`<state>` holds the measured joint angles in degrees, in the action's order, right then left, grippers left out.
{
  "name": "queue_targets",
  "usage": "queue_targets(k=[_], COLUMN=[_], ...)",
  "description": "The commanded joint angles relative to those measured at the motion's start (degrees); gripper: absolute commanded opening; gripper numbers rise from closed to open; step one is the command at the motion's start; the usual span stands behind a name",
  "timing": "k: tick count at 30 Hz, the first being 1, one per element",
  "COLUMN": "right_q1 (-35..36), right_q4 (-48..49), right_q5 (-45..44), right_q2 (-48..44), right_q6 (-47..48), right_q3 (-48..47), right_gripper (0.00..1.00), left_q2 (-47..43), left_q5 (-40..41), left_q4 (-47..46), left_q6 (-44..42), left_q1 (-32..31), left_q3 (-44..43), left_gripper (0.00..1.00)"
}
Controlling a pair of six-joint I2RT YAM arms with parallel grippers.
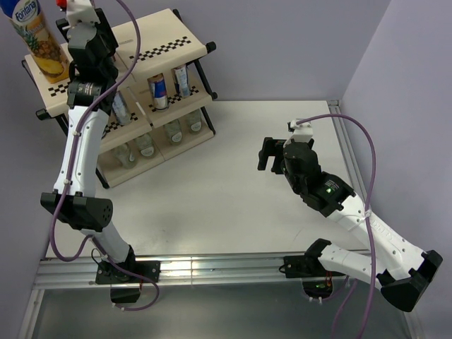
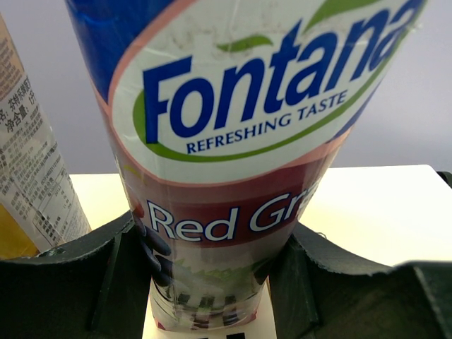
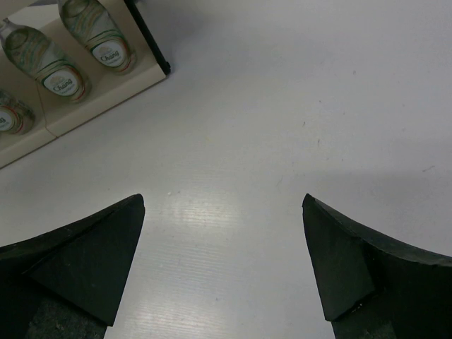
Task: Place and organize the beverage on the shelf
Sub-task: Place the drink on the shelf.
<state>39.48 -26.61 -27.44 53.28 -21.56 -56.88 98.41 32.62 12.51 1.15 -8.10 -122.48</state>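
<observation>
The shelf (image 1: 159, 37) stands at the back left of the table. On its top tier is the pineapple-yellow carton (image 1: 37, 41), also at the left edge of the left wrist view (image 2: 28, 176). Beside it stands the red grape carton (image 2: 240, 127), upright on the cream top panel (image 2: 381, 205). My left gripper (image 2: 212, 244) is shut on its lower part, one finger against each side. In the top view my left gripper (image 1: 73, 21) hides most of that carton. Cans (image 1: 159, 90) fill the middle tier, clear bottles (image 1: 173, 130) the bottom one. My right gripper (image 1: 267, 155) hangs open over the table, empty.
The right wrist view shows the shelf's bottom tier (image 3: 106, 92) with bottles (image 3: 99, 32) at its upper left and white table (image 3: 282, 106) under my right gripper (image 3: 222, 200). Walls close the table at the back and right. A metal rail (image 1: 212, 268) runs along the near edge.
</observation>
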Motion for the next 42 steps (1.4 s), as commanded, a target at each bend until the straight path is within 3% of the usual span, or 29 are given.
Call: queue_targets(k=[1, 10, 19, 22, 27, 29, 31, 34, 42], right_q1=[-0.37, -0.37, -0.37, -0.37, -0.37, -0.37, -0.37, -0.37, -0.37], right_q4=[1.30, 1.30, 1.39, 1.47, 1.39, 1.30, 1.39, 1.39, 1.39], right_q5=[-0.07, -0.07, 0.02, 0.02, -0.07, -0.07, -0.07, 0.02, 0.02], right_q2=[-0.89, -0.72, -0.81, -0.89, -0.98, -1.07, -1.07, -0.89, -1.33], right_q6=[0.56, 0.64, 0.73, 0.73, 0.82, 0.82, 0.82, 0.73, 0.91], right_q3=[0.37, 0.28, 0.63, 0.63, 0.54, 0.46, 0.37, 0.19, 0.28], right_gripper=[1.00, 1.00, 1.00, 1.00, 1.00, 1.00, 1.00, 1.00, 1.00], left_q2=[2.31, 3.28, 3.02, 2.58, 1.96, 1.61, 1.35, 1.34, 1.17], left_q5=[1.39, 1.66, 0.34, -0.01, -0.63, -0.37, 0.16, 1.39, 2.53], left_q4=[5.33, 5.15, 5.94, 5.86, 5.16, 4.80, 4.10, 3.57, 3.57], left_q6=[-2.03, -2.20, -1.59, -1.59, -1.67, -1.59, -1.94, -2.55, -2.11], left_q1=[2.73, 3.35, 3.26, 3.26, 3.18, 2.83, 2.39, 1.07, 0.54], left_q3=[1.45, 2.15, 1.80, 2.06, 2.77, 3.29, 3.82, 4.26, 4.26], left_gripper=[0.53, 0.55, 0.86, 0.86, 0.77, 0.78, 0.88, 0.94, 0.97])
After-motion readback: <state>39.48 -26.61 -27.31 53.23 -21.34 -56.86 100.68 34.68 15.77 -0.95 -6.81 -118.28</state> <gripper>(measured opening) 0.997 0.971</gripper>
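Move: The left hand still grips the red grape carton about mid-height; the carton's middle lies roughly at the hand, its base on the shelf's top board some 12 cm below. The pineapple carton stands about 9 cm to the left and 4 cm nearer the base; the small HAVE FUN label lies roughly 6 cm right, 5 cm ahead and 12 cm down. From the idle right hand the red grape carton is some 46 cm left, 20 cm ahead and 25 cm higher. Keeping its pinch on the red grape carton, the left hand nudges it about 1 cm left towards the pineapple carton, then opens and lets go. It sinks some 6 cm in two dips alongside the carton, edging about 2 cm forward, tipping roughly 10 degrees downward, and drifting slightly back right near the end as the fingers spread almost fully. ##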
